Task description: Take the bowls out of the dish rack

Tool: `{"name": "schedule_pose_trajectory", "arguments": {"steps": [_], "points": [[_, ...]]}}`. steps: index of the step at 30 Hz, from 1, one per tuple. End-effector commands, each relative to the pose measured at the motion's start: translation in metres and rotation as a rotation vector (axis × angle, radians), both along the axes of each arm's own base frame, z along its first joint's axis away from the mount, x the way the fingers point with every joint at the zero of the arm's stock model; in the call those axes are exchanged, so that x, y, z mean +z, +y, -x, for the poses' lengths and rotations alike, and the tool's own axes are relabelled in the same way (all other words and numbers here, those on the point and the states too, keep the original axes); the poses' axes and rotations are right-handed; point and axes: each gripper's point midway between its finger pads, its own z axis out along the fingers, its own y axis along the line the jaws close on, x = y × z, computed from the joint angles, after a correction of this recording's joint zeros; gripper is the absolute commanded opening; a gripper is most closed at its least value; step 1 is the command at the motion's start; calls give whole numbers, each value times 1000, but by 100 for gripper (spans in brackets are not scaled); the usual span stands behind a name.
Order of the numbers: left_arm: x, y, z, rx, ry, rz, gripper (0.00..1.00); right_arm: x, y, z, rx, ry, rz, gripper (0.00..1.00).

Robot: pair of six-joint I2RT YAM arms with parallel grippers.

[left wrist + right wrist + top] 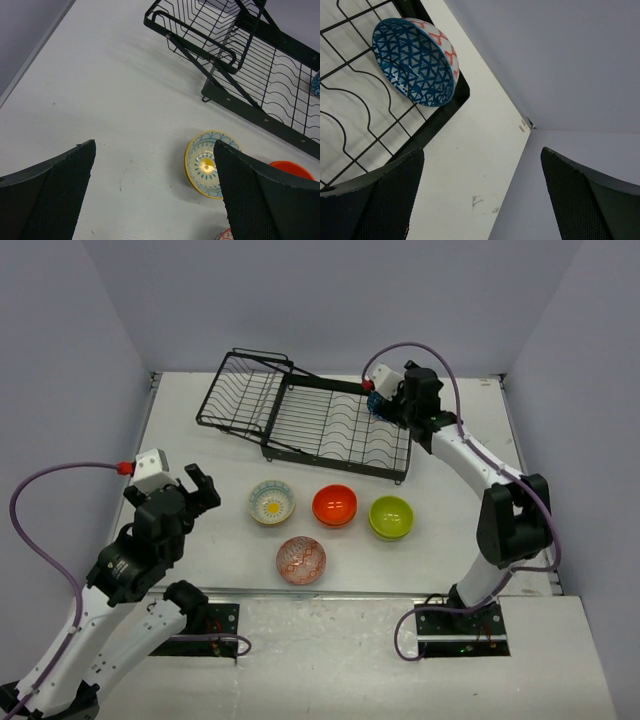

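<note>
The black wire dish rack lies at the back of the table, and the left wrist view shows its near frame. A blue patterned bowl leans on edge in its far right corner. My right gripper hovers just beside that bowl, open and empty. Four bowls sit on the table in front of the rack: cream floral, orange-red, lime green and pinkish patterned. My left gripper is open and empty, left of the cream bowl.
Grey walls close in the table on three sides, right behind the rack. The table's far right corner lies well to the right of the rack's frame. Purple cables loop off both arms.
</note>
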Motion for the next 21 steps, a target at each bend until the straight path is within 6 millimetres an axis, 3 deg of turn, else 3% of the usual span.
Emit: {"name": "schedule_pose_trajectory", "arguments": {"steps": [1,3,4,5,11,15,17,18,19,21], "points": [[6,-7,-6,-39,-23,-5,100,21,22,-29,105,-115,25,99],[3,-12,-8,-63,-11,-14,100,28,22,-47,76,-175,32,99],[3,-15,-9,-81,-9,-15,100,10,20,-58,49,-161,49,98],[2,-17,-10,-88,-5,-18,100,12,22,-66,47,-173,52,98],[-1,-20,-12,-98,7,-25,100,-31,33,-97,69,-117,74,98],[1,-18,-12,-96,-3,-22,100,-45,36,-114,56,-113,89,96],[2,-19,-11,-100,-5,-21,100,-40,37,-125,47,-160,93,86],[1,-19,-12,-102,-4,-22,100,-49,35,-128,34,-158,107,81],[1,-19,-12,-101,-5,-22,100,-44,34,-133,23,-192,109,74],[1,-19,-12,-101,-4,-23,100,-52,33,-137,16,-188,131,67]]}}
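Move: The last bowl, the blue one tipped up in the back right corner of the dish rack, is about 13 cm ahead of my open right hand, 4 cm left and 12 cm below. The middle of the rack's main section lies some 5 cm ahead and 16 cm left, 15 cm down. The green bowls sit about 23 cm back and 6 cm left, 14 cm below. From my left hand the blue bowl is roughly 42 cm ahead, 46 cm right and 15 cm lower. I reach my right hand forward about 12 cm while sinking some 8 cm and easing a little left, down onto the blue bowl's raised rim. Near the end the fingers start closing from wide open, to about two-thirds, with one inside the bowl and the other behind its patterned outer wall. My empty left hand drifts about 2 cm right. ##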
